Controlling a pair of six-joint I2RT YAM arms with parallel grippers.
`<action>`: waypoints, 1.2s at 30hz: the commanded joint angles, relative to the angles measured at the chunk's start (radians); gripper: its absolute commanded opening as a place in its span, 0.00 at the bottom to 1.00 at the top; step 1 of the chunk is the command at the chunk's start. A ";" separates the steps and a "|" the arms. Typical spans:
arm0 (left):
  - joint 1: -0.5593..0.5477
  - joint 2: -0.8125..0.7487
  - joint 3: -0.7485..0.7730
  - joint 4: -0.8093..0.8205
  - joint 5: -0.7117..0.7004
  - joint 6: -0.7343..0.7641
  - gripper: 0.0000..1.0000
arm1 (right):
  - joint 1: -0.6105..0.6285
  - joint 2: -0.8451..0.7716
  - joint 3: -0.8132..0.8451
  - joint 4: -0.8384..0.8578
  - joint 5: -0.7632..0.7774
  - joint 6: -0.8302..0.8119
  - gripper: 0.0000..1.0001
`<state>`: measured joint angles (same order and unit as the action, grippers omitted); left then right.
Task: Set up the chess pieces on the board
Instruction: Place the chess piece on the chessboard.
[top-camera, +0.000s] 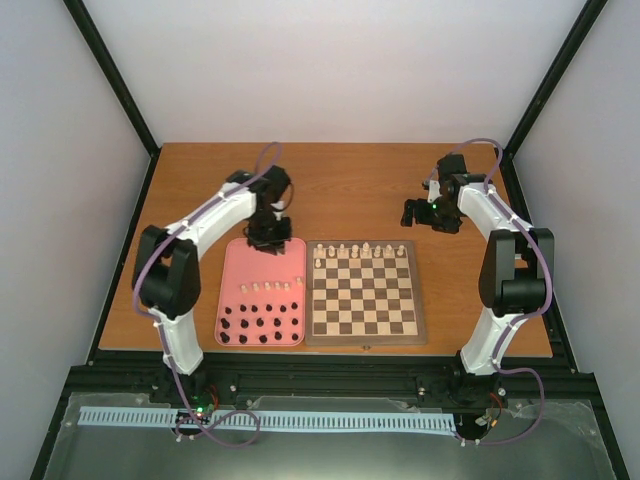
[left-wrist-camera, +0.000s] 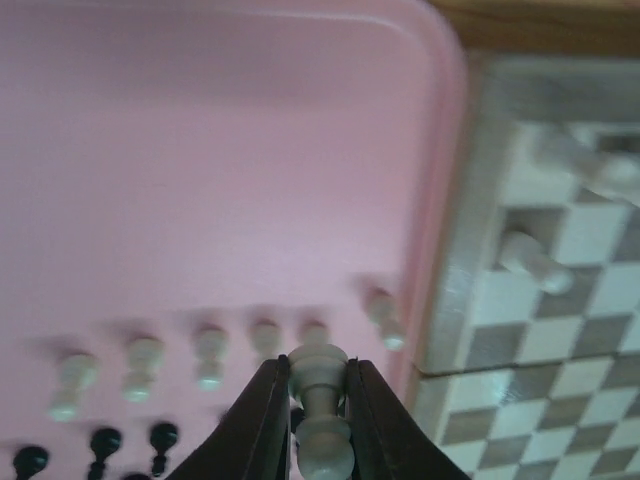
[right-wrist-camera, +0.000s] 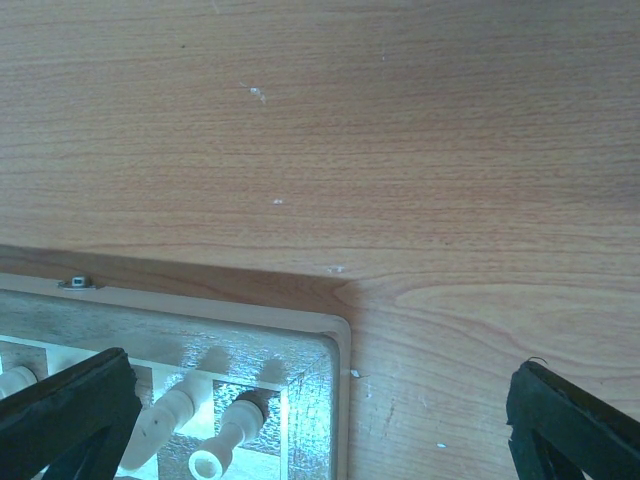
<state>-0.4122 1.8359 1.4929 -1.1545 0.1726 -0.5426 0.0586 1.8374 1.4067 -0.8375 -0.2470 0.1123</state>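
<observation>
My left gripper (left-wrist-camera: 317, 372) is shut on a cream-white chess piece (left-wrist-camera: 322, 440), held above the pink tray (left-wrist-camera: 200, 150). Below it, several white pawns (left-wrist-camera: 210, 352) stand in a row on the tray. In the top view this gripper (top-camera: 268, 235) hangs over the tray's far edge, left of the board (top-camera: 362, 325). Several white pieces (top-camera: 360, 250) stand along the board's far row. My right gripper (top-camera: 415, 213) is open and holds nothing, above the table past the board's far right corner (right-wrist-camera: 300, 340). Two white pieces (right-wrist-camera: 235, 430) stand on that corner's squares.
Black pieces (top-camera: 260, 322) fill the near rows of the pink tray (top-camera: 235, 270); some also show in the left wrist view (left-wrist-camera: 103, 442). The tray touches the board's left border (left-wrist-camera: 470, 250). Bare wooden table (right-wrist-camera: 400, 150) lies behind the board. Black frame posts stand at the table's far corners.
</observation>
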 joint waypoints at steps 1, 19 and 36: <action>-0.128 0.067 0.166 -0.145 -0.037 0.074 0.09 | -0.006 -0.007 0.014 -0.003 0.001 -0.011 1.00; -0.346 0.230 0.454 -0.169 -0.134 0.043 0.08 | -0.006 -0.031 0.008 0.003 -0.007 -0.010 1.00; -0.401 0.256 0.431 -0.082 -0.174 0.140 0.09 | -0.006 -0.024 0.008 0.008 -0.009 -0.008 1.00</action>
<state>-0.8001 2.0853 1.9263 -1.2762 0.0067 -0.4553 0.0586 1.8370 1.4063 -0.8349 -0.2478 0.1123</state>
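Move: The left hand holds a white pawn over the pink tray. The empty second-row square it seems bound for lies about 14 cm right, 2 cm ahead and 9 cm below. The pawn already on that row is 11 cm right and 2 cm ahead, the corner rook 11 cm right and 6 cm ahead. The lone tray pawn sits 6 cm right and 3 cm back. From the idle right hand, that square is roughly 23 cm left and 12 cm back. Still pinching the white pawn between its fingertips, the left hand swings right about 14 cm, from above the tray to above the board's left-hand files and towards the second-row square. It rises some 3 cm, eases about 1 cm back down, and turns roughly 25 degrees clockwise, the sweep slowing almost to a stop. ##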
